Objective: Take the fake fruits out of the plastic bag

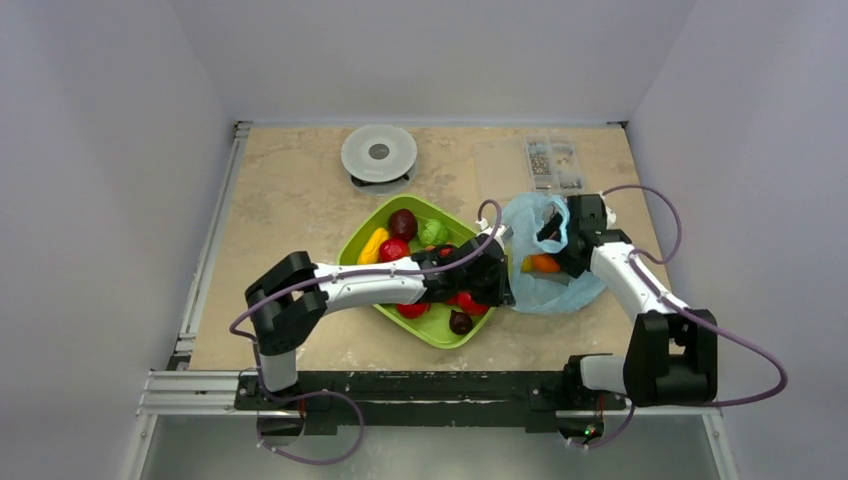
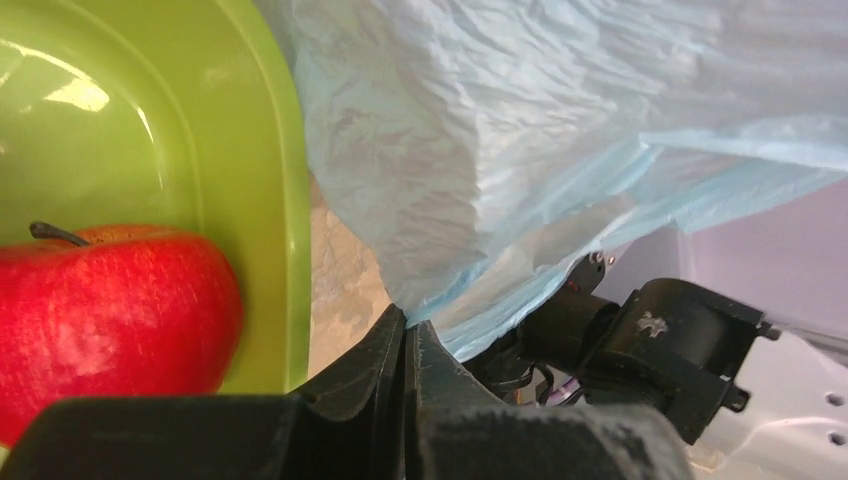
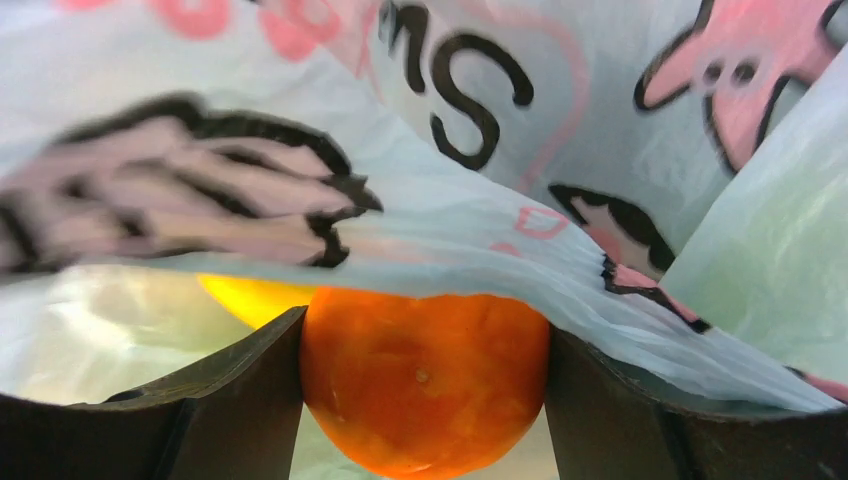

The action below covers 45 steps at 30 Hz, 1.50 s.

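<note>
The light-blue plastic bag (image 1: 528, 215) lies to the right of the green tray (image 1: 432, 327). My left gripper (image 1: 503, 272) reaches across the tray and is shut on the bag's edge (image 2: 480, 150), with the film pinched between its fingertips (image 2: 410, 325). My right gripper (image 1: 560, 255) is inside the bag's mouth. Both of its fingers press on an orange (image 3: 425, 390), under a fold of printed bag film (image 3: 450, 230). The orange (image 1: 545, 263) shows through the opening from above. A yellow fruit (image 3: 250, 297) lies behind it in the bag.
The tray holds a dark purple fruit (image 1: 403, 222), red ones (image 1: 394, 249), a yellow pepper (image 1: 373, 245), a lumpy green ball (image 1: 432, 232) and a dark fruit (image 1: 461, 322). A red apple (image 2: 110, 310) sits by the tray wall. A round white dish (image 1: 379, 153) and a clear box (image 1: 550, 165) stand at the back.
</note>
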Tool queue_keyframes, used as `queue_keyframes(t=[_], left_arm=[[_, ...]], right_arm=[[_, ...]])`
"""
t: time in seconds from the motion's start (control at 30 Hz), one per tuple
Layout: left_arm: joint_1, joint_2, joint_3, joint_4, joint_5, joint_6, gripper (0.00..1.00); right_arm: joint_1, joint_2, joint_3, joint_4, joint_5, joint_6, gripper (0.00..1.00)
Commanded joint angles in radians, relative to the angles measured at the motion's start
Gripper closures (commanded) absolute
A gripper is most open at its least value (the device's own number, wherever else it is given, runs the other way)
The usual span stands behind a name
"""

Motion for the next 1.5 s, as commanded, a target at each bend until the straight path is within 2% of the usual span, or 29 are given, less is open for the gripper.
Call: queue_keyframes(t=[0.0,0.07,0.13,0.3,0.4,0.47,0.63,0.77,0.93,1.03,1.13,1.23,1.33,1.47], left_arm=[[0.025,-0.006,0.087,-0.04,-0.037,0.064,0.97],[0.029,-0.012,0.118,-0.078,-0.044,0.088,0.92],[0.029,-0.03,0.122,-0.088,-0.051,0.108,0.81],[0.036,-0.122,0.073,-0.061,-0.03,0.145,0.4],[0.051,-0.23,0.007,-0.032,-0.002,0.168,0.15],[0.078,-0.306,-0.043,-0.021,0.038,0.179,0.05],[0.2,-0.531,-0.136,-0.126,0.125,0.242,0.0],[0.321,-0.691,-0.074,-0.336,0.079,0.401,0.0],[0.4,-0.792,0.059,-0.457,-0.06,0.608,0.0],[0.41,-0.816,0.108,-0.48,-0.16,0.717,0.0],[0.412,-0.856,0.076,-0.436,-0.232,0.822,0.0],[0.412,-0.92,-0.035,-0.345,-0.295,0.885,0.0],[0.412,-1.003,-0.159,-0.234,-0.334,0.933,0.0],[0.411,-1.096,-0.286,-0.131,-0.427,0.994,0.0]], right_arm=[[-0.009,-0.063,0.107,0.016,0.0,-0.036,0.62],[-0.01,-0.093,0.119,0.003,-0.002,-0.049,0.62],[-0.01,-0.12,0.129,-0.026,-0.002,-0.058,0.62],[-0.01,-0.187,0.167,-0.146,0.025,-0.09,0.63],[-0.01,-0.228,0.184,-0.215,-0.002,-0.121,0.63],[-0.009,-0.256,0.196,-0.253,-0.046,-0.158,0.63],[0.004,-0.319,0.255,-0.394,-0.151,-0.258,0.63],[0.087,-0.323,0.34,-0.536,-0.192,-0.255,0.65],[0.428,-0.3,0.345,-0.613,-0.16,-0.104,0.66],[0.556,-0.326,0.329,-0.595,-0.172,-0.029,0.67],[0.65,-0.326,0.334,-0.566,-0.222,-0.009,0.71],[0.772,-0.266,0.327,-0.499,-0.285,-0.022,0.71],[0.921,-0.185,0.339,-0.374,-0.197,0.011,0.7],[1.019,-0.057,0.382,-0.255,0.021,0.036,0.68]])
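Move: The right hand, down in the plastic bag, already holds the orange. The near corner of the green tray, where the orange is taken, lies about 20 cm left and 14 cm back; the dark fig sits some 19 cm left, 11 cm back and 4 cm lower, the nearest red apple about 16 left and 6 back. From the left hand, pinching the bag's rim, the orange is 9 cm ahead, 8 right and 5 lower. The right hand keeps its grip on the orange, first draws it up out of the bag, then swings left and back, roughly 23 and 18 cm in all, over to the green tray's near corner, turning some 60 degrees counter-clockwise and starting to sink slightly at the end. Meanwhile the left hand opens wide and lets go of the bag's rim, moving slightly forward and up first, then clears off left and upward past the tray to its left side, its fingers swinging from downward to more forward, and dips a little at the end. ##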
